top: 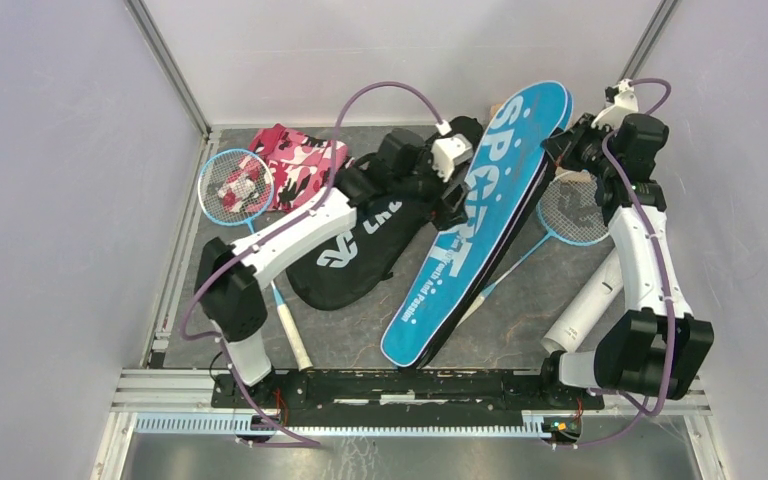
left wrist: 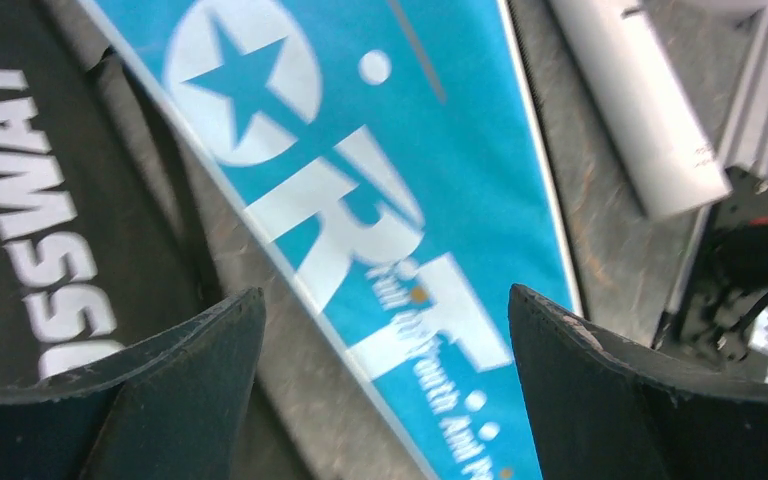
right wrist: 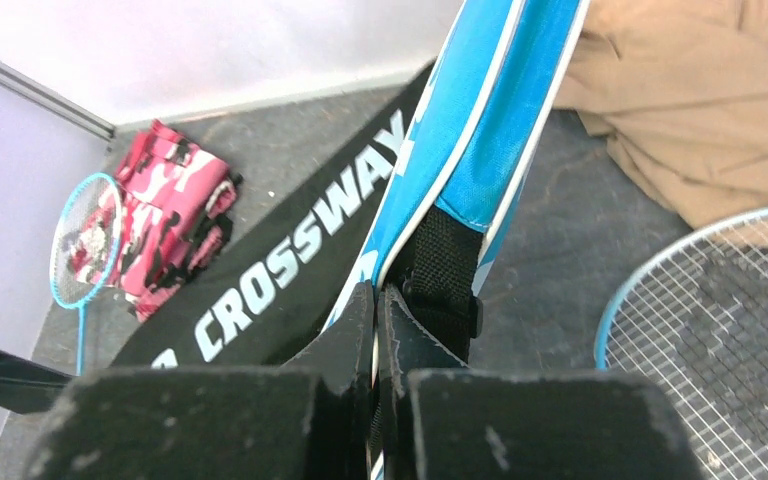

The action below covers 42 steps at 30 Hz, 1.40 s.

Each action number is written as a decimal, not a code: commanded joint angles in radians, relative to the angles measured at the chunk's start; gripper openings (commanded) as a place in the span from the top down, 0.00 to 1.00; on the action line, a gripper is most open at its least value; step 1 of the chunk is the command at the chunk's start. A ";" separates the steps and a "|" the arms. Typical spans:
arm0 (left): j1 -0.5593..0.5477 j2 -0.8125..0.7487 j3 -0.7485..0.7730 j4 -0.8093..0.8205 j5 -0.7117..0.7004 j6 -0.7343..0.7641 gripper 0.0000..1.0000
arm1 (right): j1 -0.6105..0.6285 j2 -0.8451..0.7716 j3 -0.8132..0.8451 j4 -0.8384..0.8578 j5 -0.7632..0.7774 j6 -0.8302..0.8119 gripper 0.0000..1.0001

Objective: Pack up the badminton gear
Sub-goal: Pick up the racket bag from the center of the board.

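The blue "SPORT" cover (top: 480, 220) lies diagonally across the table, its top end lifted at the back right. My right gripper (right wrist: 375, 295) is shut on that cover's white-piped edge (right wrist: 500, 120), beside a black strap. My left gripper (left wrist: 387, 310) hangs open above the cover's middle (left wrist: 440, 180), with nothing between its fingers. The black "CROSSWAY" cover (top: 360, 250) lies partly under the blue one. One blue-framed racket (top: 235, 187) lies at the left with its head partly over the pink camouflage cloth. A second racket (top: 572, 210) lies under my right arm. A white tube (top: 585, 310) rests at the right.
A pink camouflage cloth (top: 295, 160) sits at the back left next to the left racket. A beige cloth (right wrist: 700, 100) is bunched at the back right behind the second racket's head. Grey walls close the table on the left, right and back.
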 commanded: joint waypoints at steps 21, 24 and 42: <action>-0.189 0.247 0.236 0.085 -0.271 -0.196 0.39 | 0.075 -0.059 0.032 0.111 0.028 0.091 1.00; -0.189 0.246 0.236 0.085 -0.242 -0.198 0.55 | 0.075 -0.056 0.032 0.100 0.032 0.069 1.00; -0.053 0.076 0.101 0.120 -0.090 -0.344 0.98 | 0.090 0.106 0.140 -0.035 -0.134 -0.162 0.91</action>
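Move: The racket bag's right edge, at its middle stretch, runs about 10 cm to the left hand's right, 1 cm back and 5 cm below. Flat on the board, some 18 cm below, lie the black bag, 17 cm left and 9 cm ahead, and the blue racket, 22 cm right and 3 cm back. The right hand already pinches that edge higher up; the left's spot lies 14 cm back of it, 15 cm left and 9 cm lower. Rightward across the blue face goes the open left hand, about 9 cm, then down some 4 cm to shut and pinch the bag's right edge beside the black opening, before easing back 3 cm left. The right hand keeps its pinch higher on that edge, rises 4 cm while drifting left, holds, then sinks back to its starting height. ##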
